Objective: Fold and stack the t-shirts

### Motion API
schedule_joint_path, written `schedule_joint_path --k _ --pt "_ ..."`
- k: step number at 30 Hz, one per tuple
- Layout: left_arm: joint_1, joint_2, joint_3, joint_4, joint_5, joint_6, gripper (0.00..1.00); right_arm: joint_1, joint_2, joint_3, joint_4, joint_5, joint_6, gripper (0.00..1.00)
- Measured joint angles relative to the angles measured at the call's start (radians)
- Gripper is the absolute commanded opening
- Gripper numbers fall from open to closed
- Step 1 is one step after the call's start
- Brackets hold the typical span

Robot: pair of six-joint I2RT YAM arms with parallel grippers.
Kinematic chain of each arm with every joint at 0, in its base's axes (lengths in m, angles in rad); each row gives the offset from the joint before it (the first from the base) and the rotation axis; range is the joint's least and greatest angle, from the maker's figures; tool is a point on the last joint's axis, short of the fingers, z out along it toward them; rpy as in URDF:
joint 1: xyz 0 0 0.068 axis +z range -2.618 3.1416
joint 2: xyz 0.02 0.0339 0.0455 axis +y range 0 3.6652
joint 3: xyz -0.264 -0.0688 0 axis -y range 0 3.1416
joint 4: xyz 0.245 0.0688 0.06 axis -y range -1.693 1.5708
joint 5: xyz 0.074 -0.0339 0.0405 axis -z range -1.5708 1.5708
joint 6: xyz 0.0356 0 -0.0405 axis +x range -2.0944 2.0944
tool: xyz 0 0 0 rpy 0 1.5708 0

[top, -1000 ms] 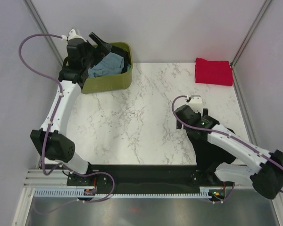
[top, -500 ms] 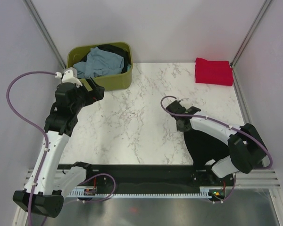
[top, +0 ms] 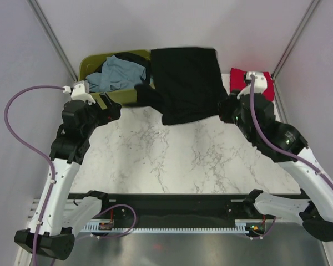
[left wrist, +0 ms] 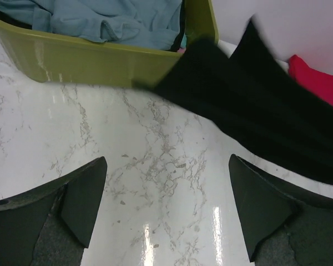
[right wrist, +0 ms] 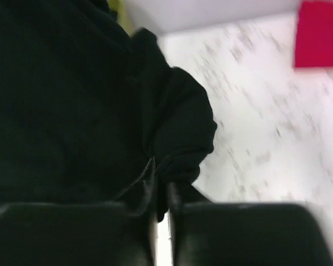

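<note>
A large black t-shirt (top: 186, 83) hangs spread above the back of the table, one end trailing in front of the olive tub. My right gripper (top: 225, 108) is shut on its right edge; in the right wrist view a bunched fold of the black t-shirt (right wrist: 72, 111) sits pinched between the closed fingers of the right gripper (right wrist: 162, 188). My left gripper (top: 112, 108) is open and empty over the marble in front of the tub, seen wide apart in the left wrist view (left wrist: 166, 210). A pale blue-grey t-shirt (top: 116, 75) lies in the tub. A folded red t-shirt (top: 265, 86) rests at the back right corner.
The olive-green tub (top: 89, 64) stands at the back left, its front wall (left wrist: 100, 58) just beyond my left fingers (left wrist: 77, 194). Grey walls close in the back and sides. The marble table (top: 172, 160) stretches between the arms.
My right gripper has shut on the black t-shirt and swung from the table's middle up to the back right, lifting it. My left arm has drawn back from the tub.
</note>
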Motion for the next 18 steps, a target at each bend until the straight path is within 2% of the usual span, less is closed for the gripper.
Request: schedule_joint_path --k 1,2,6,9,15,18 --pt "0.000 -0.006 0.000 -0.001 0.001 0.001 0.98 0.000 -0.043 -0.063 -0.010 0.014 0.013 0.87" --pt "0.000 -0.011 0.000 -0.003 0.002 0.003 0.98 0.000 -0.086 -0.167 -0.014 0.038 0.037 0.98" --pt "0.000 -0.019 0.000 -0.019 0.012 0.014 0.98 -0.005 -0.140 -0.538 -0.072 0.078 0.122 0.98" --pt "0.000 -0.031 -0.014 -0.028 0.021 0.017 0.97 -0.006 -0.157 -0.693 -0.151 0.061 0.180 0.98" --pt "0.000 -0.030 -0.078 -0.035 0.049 0.018 0.95 -0.006 -0.398 -0.660 -0.155 0.061 0.208 0.98" --pt "0.000 -0.031 -0.118 -0.038 0.054 0.019 0.95 -0.008 -0.423 -0.586 -0.132 0.063 0.193 0.92"
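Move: The right hand holds the black t-shirt by its edge; the cloth billows in the air, its middle some 8 cm ahead, 14 cm to the left and 8 cm lower. The bare table patch it is flung onto lies about 36 cm below, 11 cm left and 5 cm back. The green bin stands some 20 cm ahead and 31 cm left, the red folded shirt 21 cm ahead and 18 cm right, both low. From the left hand that patch is about 20 cm right, 6 cm back, 27 cm down. The right fingers spring wide open and let go of the black t-shirt as the hand whips down about 25 cm towards the table, also drawing back and right some 7 cm each, tipping down roughly 30 degrees. Then it rises about 10 cm, levelling partly out, fingers still wide. The left hand, open and empty, sinks some 5 cm late on. ##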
